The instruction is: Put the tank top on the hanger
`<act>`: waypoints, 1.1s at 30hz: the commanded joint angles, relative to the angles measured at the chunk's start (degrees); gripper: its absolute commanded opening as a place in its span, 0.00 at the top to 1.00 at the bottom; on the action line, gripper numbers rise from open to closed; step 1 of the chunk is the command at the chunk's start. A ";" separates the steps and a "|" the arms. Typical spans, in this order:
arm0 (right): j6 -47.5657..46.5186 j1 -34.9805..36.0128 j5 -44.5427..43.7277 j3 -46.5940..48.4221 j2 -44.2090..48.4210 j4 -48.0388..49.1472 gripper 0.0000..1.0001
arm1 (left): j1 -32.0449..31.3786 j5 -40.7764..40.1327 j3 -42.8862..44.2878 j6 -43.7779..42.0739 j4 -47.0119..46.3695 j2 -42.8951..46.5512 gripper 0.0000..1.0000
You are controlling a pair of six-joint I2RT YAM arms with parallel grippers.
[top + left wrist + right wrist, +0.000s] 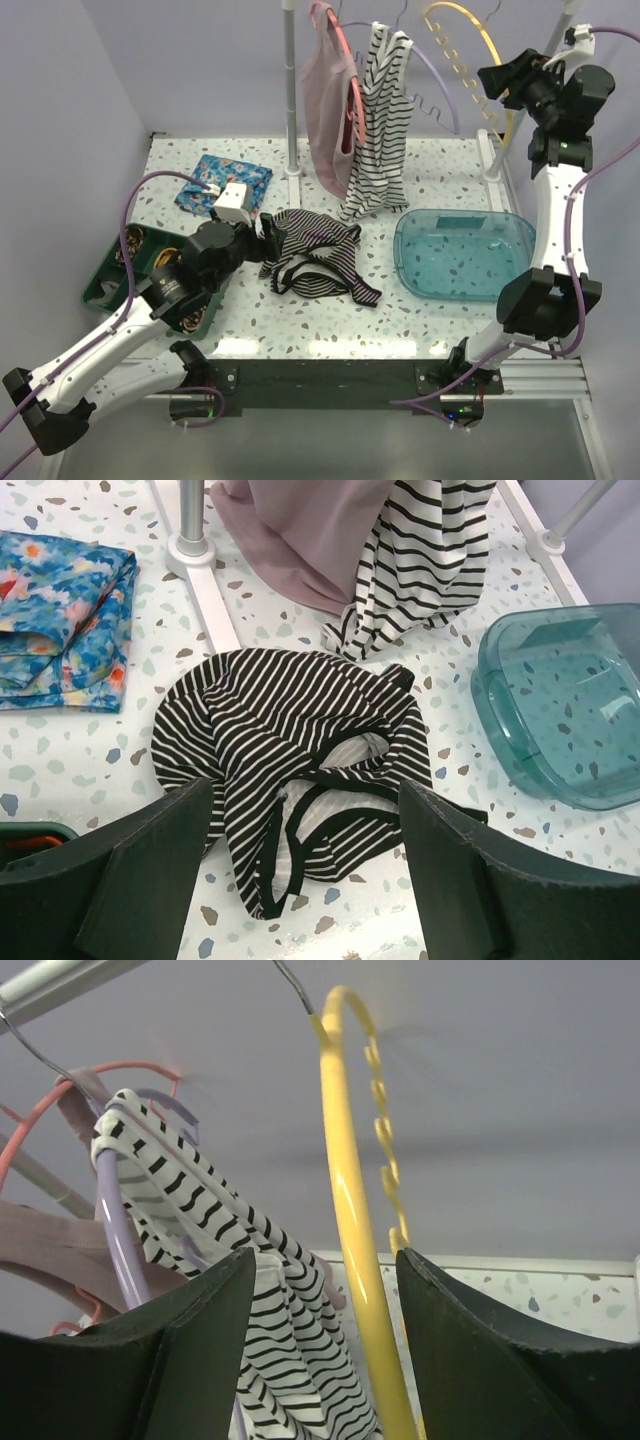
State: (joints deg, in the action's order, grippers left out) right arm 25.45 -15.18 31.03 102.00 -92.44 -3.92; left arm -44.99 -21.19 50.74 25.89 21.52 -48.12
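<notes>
The tank top (315, 262), black with thin white stripes, lies crumpled on the table in front of the rack. My left gripper (264, 232) hovers at its left edge. In the left wrist view the tank top (290, 730) spreads between and beyond that gripper's (305, 790) open fingers, which do not pinch it. The yellow hanger (488, 38) hangs from the rail at the upper right. My right gripper (495, 78) is raised to it. In the right wrist view the hanger's arched bar (345, 1160) runs between that gripper's (325, 1257) open jaws, with a gap on both sides.
A pink top (325, 90) and a white bold-striped garment (380, 130) hang left of the yellow hanger, beside the rack pole (291, 90). A teal bin (465, 250) sits at the right. A blue floral cloth (225, 185) and a green tray (105, 285) lie at the left.
</notes>
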 commanded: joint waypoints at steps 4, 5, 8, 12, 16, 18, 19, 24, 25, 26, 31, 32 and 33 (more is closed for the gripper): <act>-5.05 2.16 -7.79 3.38 4.37 -10.48 0.44 | 0.43 1.06 -0.12 -0.31 -2.53 -0.22 0.20; -5.67 2.61 -9.21 3.73 4.90 -12.67 0.44 | 0.52 1.06 -0.03 -0.31 -2.53 -0.22 0.20; -8.57 4.54 -14.23 6.27 4.29 -16.72 0.46 | 0.52 1.24 0.06 -0.23 -2.62 -0.48 0.20; -13.23 8.05 -21.26 10.76 2.10 -24.19 0.48 | 0.52 1.15 -0.03 -0.14 -2.53 -0.22 0.20; -15.34 12.79 -29.07 12.35 2.01 -26.39 0.51 | 0.61 0.89 0.06 -0.05 -2.36 -0.05 0.20; -16.40 14.03 -33.03 13.40 1.66 -27.28 0.52 | 0.61 0.89 -0.11 0.13 -2.27 -0.05 0.20; -16.66 14.73 -34.27 13.84 1.39 -27.80 0.53 | 0.52 0.89 -0.12 0.13 -2.27 0.04 0.20; -18.68 18.69 -41.38 16.74 -0.80 -30.44 0.57 | 0.52 0.80 -0.12 0.30 -2.27 0.13 0.20; -18.60 18.96 -42.09 16.83 -0.98 -30.62 0.58 | 0.61 0.80 -0.12 0.30 -2.27 0.04 0.20; -18.51 19.22 -42.71 16.22 -0.81 -30.10 0.59 | 0.52 0.80 -0.20 0.30 -2.27 -0.05 0.20; -17.98 21.24 -49.91 11.40 1.99 -27.81 0.62 | 0.61 0.62 -0.20 0.39 -2.27 -0.22 0.20; -17.63 21.42 -50.62 10.43 2.70 -26.67 0.62 | 0.52 0.62 -0.20 0.39 -2.18 -0.22 0.20; -17.54 21.42 -51.06 9.29 3.40 -26.14 0.62 | 0.61 0.54 -0.29 0.39 -2.18 -0.13 0.20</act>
State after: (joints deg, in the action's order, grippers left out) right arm 8.47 5.63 -13.17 114.17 -92.90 -32.56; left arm -44.73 -20.58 50.72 25.93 21.04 -48.53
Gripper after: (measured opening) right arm 0.386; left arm 0.798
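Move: The right hand's open fingers are already around the near arm of the yellow hanger, which lies about 1 cm ahead of the hand point, centred and level with it. The lavender hanger is some 8 cm to the left and level in reach, about 3 cm lower; the hung striped top is about 16 cm left, 2 cm farther out and 10 cm lower. From the left hand, the yellow hanger's arm lies roughly 25 cm ahead, 42 cm right and 20 cm up. Narrowing its fingers, the right hand sweeps the yellow hanger some 4 cm left, turning clockwise, then sinks. ##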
